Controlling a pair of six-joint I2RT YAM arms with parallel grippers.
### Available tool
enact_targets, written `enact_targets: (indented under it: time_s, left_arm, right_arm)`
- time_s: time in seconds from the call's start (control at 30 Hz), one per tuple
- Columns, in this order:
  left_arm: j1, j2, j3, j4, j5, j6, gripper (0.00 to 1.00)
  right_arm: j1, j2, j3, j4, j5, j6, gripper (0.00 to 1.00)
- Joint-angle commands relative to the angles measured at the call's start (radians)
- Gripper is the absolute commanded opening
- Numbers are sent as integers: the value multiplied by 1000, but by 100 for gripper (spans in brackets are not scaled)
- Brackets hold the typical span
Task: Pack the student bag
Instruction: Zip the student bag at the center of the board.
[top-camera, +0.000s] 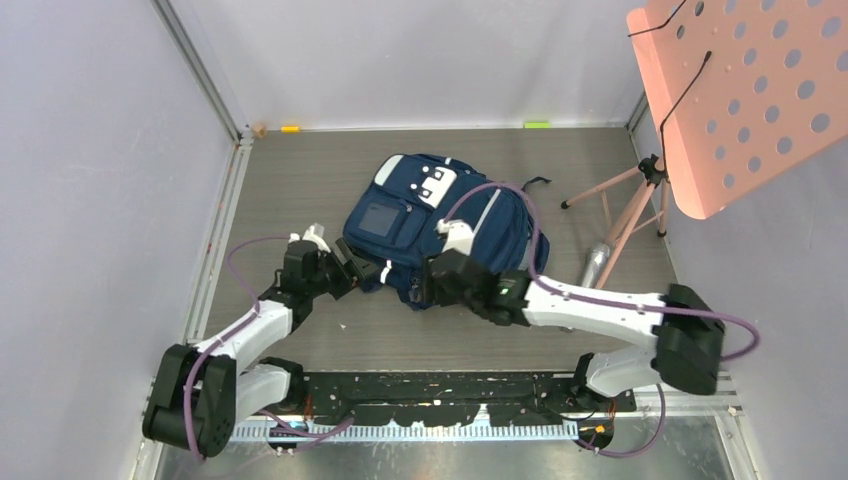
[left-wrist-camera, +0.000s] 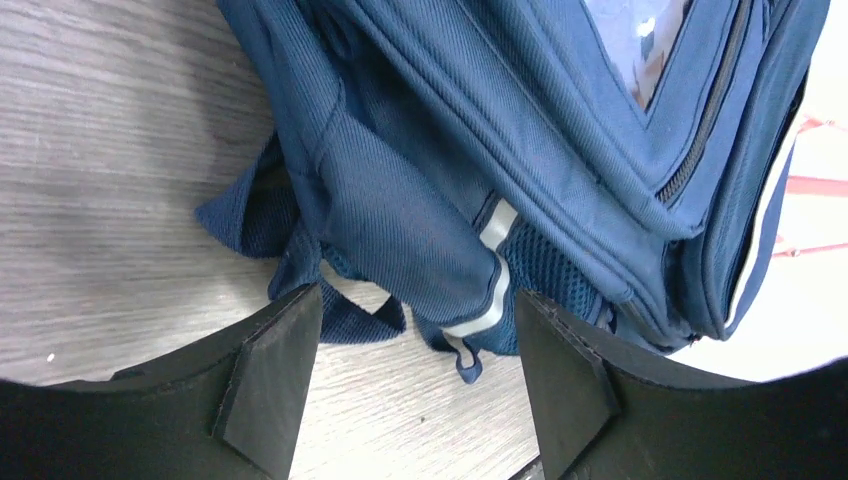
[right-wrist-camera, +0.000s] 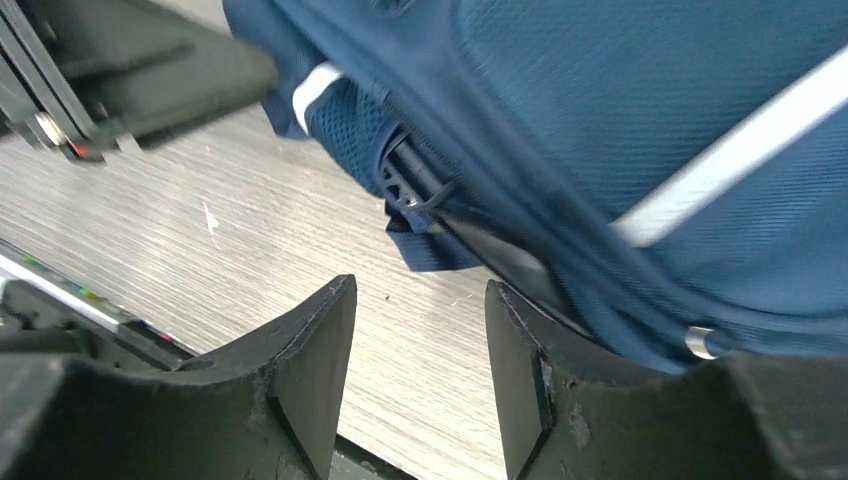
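The student bag (top-camera: 430, 225), navy with grey stripes and white patches, lies flat mid-table. My left gripper (top-camera: 365, 272) sits at its near-left corner, and in the left wrist view this gripper (left-wrist-camera: 415, 385) is open. Bare table and a small fabric loop (left-wrist-camera: 468, 362) of the bag (left-wrist-camera: 480, 150) lie between its fingers, ungripped. My right gripper (top-camera: 425, 285) is at the bag's near edge. It (right-wrist-camera: 420, 375) is open over the wood surface, with the bag (right-wrist-camera: 620, 130) just above and right of its right finger (right-wrist-camera: 525, 385). Nothing is held.
A pink perforated music stand (top-camera: 740, 90) on tripod legs (top-camera: 625, 215) overhangs the right side. A silver cylinder (top-camera: 596, 265) lies beside its legs. Small yellow (top-camera: 290, 128) and green (top-camera: 537, 124) pieces sit at the far edge. Walls close in left, right and behind.
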Motion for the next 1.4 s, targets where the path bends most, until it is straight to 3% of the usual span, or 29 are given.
enact_targets:
  time_s: [0.0, 0.17, 0.53, 0.77, 0.97, 1.1, 1.17, 1.37]
  left_arm:
    - [20, 60, -18, 191, 27, -66, 72]
    - [25, 123, -24, 238, 7, -66, 68]
    - [25, 199, 3, 253, -26, -21, 46]
    - [25, 214, 4, 268, -26, -19, 27]
    - [25, 197, 9, 249, -39, -6, 23]
    - [29, 198, 24, 232, -53, 18, 6]
    - [38, 200, 44, 210, -64, 42, 0]
    - [119, 215, 112, 169, -87, 113, 0]
  right_arm:
    - [69, 151, 59, 121, 122, 56, 54]
    - [93, 279, 72, 196, 150, 85, 50]
    - [99, 406, 63, 371, 241, 31, 47]
    - [101, 471, 96, 361, 317, -18, 37]
    - [101, 476, 75, 399, 385, -39, 34]
    - [101, 475, 77, 399, 376, -60, 8]
    - [101, 457, 69, 386, 366, -52, 1]
    - [100, 358, 31, 303, 231, -10, 0]
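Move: The left hand, open, has a loose fold of the student bag's lower-left corner about 3 cm ahead and 2 cm below; the white tab sits some 5 cm to its right and 2 cm ahead, and the clear pocket about 11 cm ahead, 4 cm right. For the right hand, the black buckle beside the zip's end lies roughly 5 cm left, 3 cm ahead and 9 cm down, with the bag's white stripe some 13 cm ahead and 10 cm right. Both hands take hold at the bag's near edge: the right drops about 10 cm while going some 5 cm left and a little forward to the strap end just under the buckle, rolling its left side down some 10 degrees as its fingers shut on the webbing. The left eases 2 cm forward and 2–3 cm down around the corner fold, closes from wide open to pinch it, then draws slightly forward, left and up with the fold held. ##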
